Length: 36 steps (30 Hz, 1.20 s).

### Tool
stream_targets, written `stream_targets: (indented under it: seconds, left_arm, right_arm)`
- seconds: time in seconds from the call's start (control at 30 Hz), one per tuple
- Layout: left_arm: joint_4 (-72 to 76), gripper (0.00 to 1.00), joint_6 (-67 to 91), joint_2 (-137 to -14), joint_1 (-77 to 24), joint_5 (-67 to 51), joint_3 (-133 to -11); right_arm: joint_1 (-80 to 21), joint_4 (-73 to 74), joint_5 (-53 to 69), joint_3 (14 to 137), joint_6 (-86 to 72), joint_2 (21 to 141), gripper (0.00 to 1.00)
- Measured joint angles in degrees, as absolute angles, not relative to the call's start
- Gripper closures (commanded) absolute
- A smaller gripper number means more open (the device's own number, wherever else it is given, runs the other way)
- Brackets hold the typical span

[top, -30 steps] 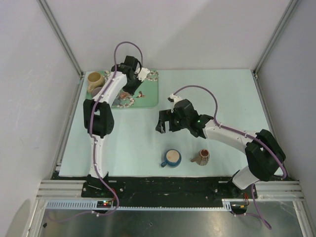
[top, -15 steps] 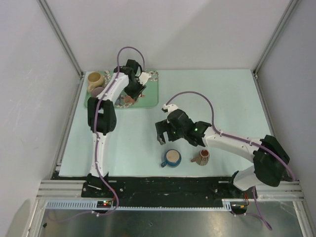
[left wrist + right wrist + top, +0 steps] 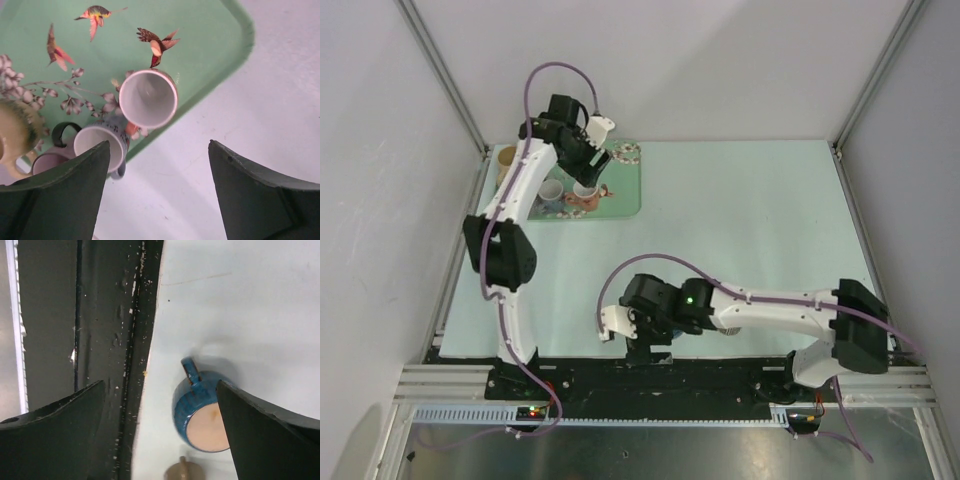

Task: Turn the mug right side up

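A blue mug (image 3: 196,399) stands on the table near its front edge, a flat pale face turned up and its handle pointing to the front left. My right gripper (image 3: 160,384) hovers open above it, one finger over the mug's right side, the other over the dark rail. In the top view the right arm hides this mug. A brown mug (image 3: 183,471) lies just beside it. My left gripper (image 3: 159,145) hangs open and empty above the green tray's (image 3: 200,40) corner, where a white-lined mug (image 3: 148,98) stands mouth up.
On the tray (image 3: 620,200) a second patterned mug (image 3: 100,147), a pinkish one (image 3: 47,162) and a tan one (image 3: 15,135) crowd together. The black front rail (image 3: 110,340) runs right next to the blue mug. Frame posts stand at the table's back corners.
The left gripper opened and rose off the tray, leaving a mug standing there. The right arm swung from mid-table down to the near edge, over the blue mug.
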<state>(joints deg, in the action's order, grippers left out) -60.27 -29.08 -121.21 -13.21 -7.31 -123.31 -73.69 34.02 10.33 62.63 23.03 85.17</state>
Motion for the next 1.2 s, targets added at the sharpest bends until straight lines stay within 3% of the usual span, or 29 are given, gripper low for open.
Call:
stream_targets:
  seconds: [0.27,0.47,0.67,0.83,0.97,1.0,1.07,1.2]
  left_arm:
    - [-60.49,0.15,-29.41,-107.37,-13.21,-10.98,-117.36]
    - [-60.60,0.15,-29.45,-104.47,-13.19,-11.90,-112.60]
    - [-60.77,0.15,-29.43,-104.42,-13.10,-12.25,-109.45]
    - [-60.75,0.15,-29.41,-104.42,-13.06,-12.47,-109.43]
    - [-60.73,0.15,-29.41,-104.42,-12.95,-12.73,-109.43]
    - [-60.73,0.15,-29.39,-104.42,-12.93,-12.78,-109.43]
    - [-60.73,0.15,-29.41,-104.40,-12.88,-12.86,-109.43]
    - [-60.73,0.15,-29.36,-104.01,-12.71,-13.45,-109.40]
  right_arm:
    - [-73.43,46.68,10.26,76.29,38.48,100.01,0.06]
    - [-73.41,53.19,7.49,80.09,43.66,106.59,0.15]
    - [-73.34,55.35,4.12,82.67,46.89,110.50,0.41]
    - [-72.99,55.35,2.46,83.20,48.51,112.92,0.46]
    - [-72.66,55.02,2.02,83.20,49.54,114.48,0.70]
    - [-72.64,54.96,1.89,83.24,49.76,114.76,0.84]
    - [-72.64,54.76,1.65,83.29,50.33,115.18,0.96]
    - [-72.62,54.94,0.93,83.94,49.93,115.44,1.00]
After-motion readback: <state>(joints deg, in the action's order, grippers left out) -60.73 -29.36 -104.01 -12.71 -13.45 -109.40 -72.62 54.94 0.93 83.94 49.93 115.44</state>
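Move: The blue mug, upside down, has its middle about 8 cm ahead of the right gripper, 5 cm to its right and 9 cm below; its handle sticks out back and left, towards that gripper. The brown striped mug lies some 14 cm to the right of the blue one, about level with it. The table's near edge runs almost right under the right gripper. From the left gripper, the blue mug is about 32 cm back, 19 cm right and 16 cm down. Sink the right gripper about 8 cm and carry it 5 cm forward onto the blue mug's handle, swinging the fingers from slanting left to straight down with some counter-clockwise turn; close them late and pinch the handle. Meanwhile draw the open left gripper back about 7 cm and up, away from the orange mug on the tray. ##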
